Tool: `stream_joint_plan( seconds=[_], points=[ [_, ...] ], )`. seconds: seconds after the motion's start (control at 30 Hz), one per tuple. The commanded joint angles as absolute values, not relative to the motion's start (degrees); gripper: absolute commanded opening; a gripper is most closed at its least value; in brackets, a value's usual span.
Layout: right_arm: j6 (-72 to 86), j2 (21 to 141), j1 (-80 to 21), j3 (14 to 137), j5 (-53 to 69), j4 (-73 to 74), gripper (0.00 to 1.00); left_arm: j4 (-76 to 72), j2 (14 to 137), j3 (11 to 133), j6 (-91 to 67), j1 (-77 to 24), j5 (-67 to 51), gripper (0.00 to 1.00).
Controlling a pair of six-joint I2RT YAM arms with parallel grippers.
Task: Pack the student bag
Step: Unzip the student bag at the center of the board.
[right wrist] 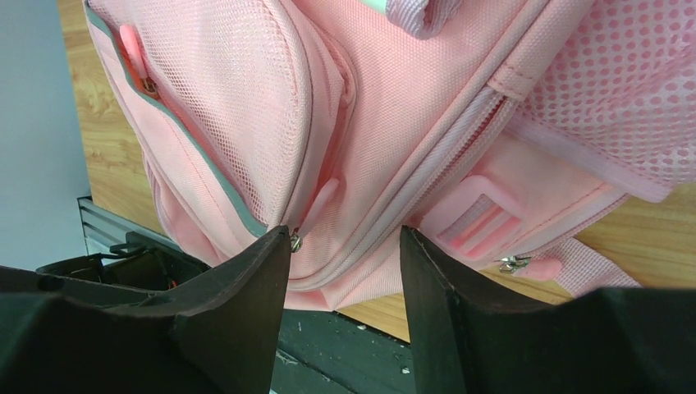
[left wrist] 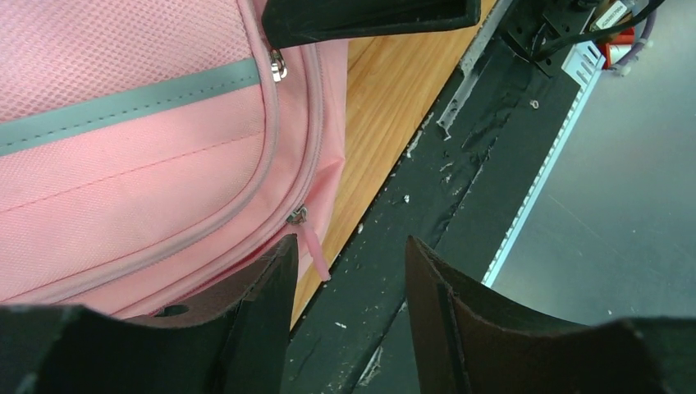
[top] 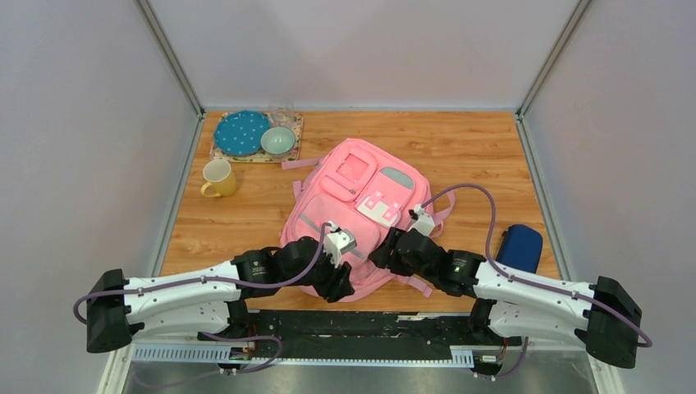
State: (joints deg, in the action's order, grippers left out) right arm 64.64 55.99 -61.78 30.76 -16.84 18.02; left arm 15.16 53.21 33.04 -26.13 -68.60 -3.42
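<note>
The pink student bag (top: 361, 197) lies flat in the middle of the wooden table, its near end toward the arms. Both grippers sit at that near end. My left gripper (top: 341, 286) is open with nothing between its fingers; in the left wrist view its gap (left wrist: 349, 246) hangs over the black table edge, and a pink zip pull (left wrist: 313, 249) dangles just past the left fingertip. My right gripper (top: 382, 256) is open too. In its wrist view the gap (right wrist: 345, 240) frames the bag's lower corner (right wrist: 361, 164), with a zip slider (right wrist: 295, 242) at the left fingertip.
A blue dotted plate (top: 242, 133), a pale green bowl (top: 278, 140) and a clear glass (top: 283, 113) rest on a mat at the back left. A yellow mug (top: 218, 178) stands nearby. A small dark blue case (top: 519, 246) lies at the right, beside my right arm.
</note>
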Motion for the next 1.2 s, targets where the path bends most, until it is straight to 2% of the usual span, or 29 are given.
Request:
stream_joint_plan(
  seconds=[0.0,0.13,0.2,0.33,0.5,0.63,0.67,0.77,0.93,1.03,1.07,1.17],
  points=[
    [64.8,57.0,-61.5,31.3,-16.7,14.4,0.54,15.0,55.2,33.2,-27.2,-68.9,-6.1,0.58],
    [64.3,58.0,-61.5,31.6,-16.3,14.2,0.54,16.3,57.3,33.3,-27.5,-68.9,-5.5,0.56],
    [64.2,58.3,-61.4,31.8,-16.1,14.1,0.54,16.3,58.1,33.0,-27.8,-69.0,-4.5,0.49],
    [64.1,58.5,-61.5,32.2,-15.9,13.9,0.54,16.5,59.3,33.0,-27.9,-69.0,-2.1,0.47],
    [64.2,58.4,-61.5,32.2,-15.9,14.1,0.53,17.4,60.8,33.2,-27.9,-68.9,-0.1,0.37],
    [64.1,58.6,-61.5,32.3,-15.8,14.2,0.53,17.4,61.3,32.6,-28.5,-69.0,-0.2,0.22],
    [64.0,58.7,-61.5,32.3,-15.8,14.2,0.53,17.1,61.3,32.2,-28.6,-69.0,-0.2,0.13],
    [64.4,59.0,-61.5,32.3,-15.2,13.6,0.52,17.0,61.4,31.8,-28.8,-69.0,1.3,0.00],
    [65.7,60.5,-61.5,32.3,-13.6,10.8,0.47,16.3,60.8,30.9,-28.7,-68.9,1.0,0.00],
    [66.3,61.3,-61.5,32.3,-13.4,9.9,0.37,15.3,59.5,30.1,-28.4,-68.9,0.4,0.00],
    [66.4,61.5,-61.4,32.4,-13.6,9.8,0.25,14.9,58.9,29.6,-28.3,-68.9,0.4,0.00],
    [66.2,61.6,-60.6,32.7,-14.1,10.5,0.00,14.4,57.2,29.4,-27.9,-69.0,0.5,0.00]
  ],
)
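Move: The zipper pull hanging at the bag's near corner is about 5 cm below the left fingers, roughly 1 cm to their left. The front pocket pull sits about 6 cm ahead of the left hand, 6 cm to its right and 6 cm below. From the right hand, the bag's zipper seam is roughly 1 cm left and 2 cm below, the pocket pull about 1 cm back, 3 cm left and 3 cm below, and the bunny patch some 11 cm ahead, 1 cm right, slightly lower. The left hand's zipper pull is about 8 cm back, 8 cm left and 2 cm below the right hand. Bring the left gripper down about 5 cm beside the bag's near corner, tipping its fingers some 10 degrees steeper, and shut them on the zipper pull, easing slightly left as you finish. Sink the right gripper 1–2 cm, edging left, and late on nearly close it to pinch the zipper seam beside the pocket pull. ##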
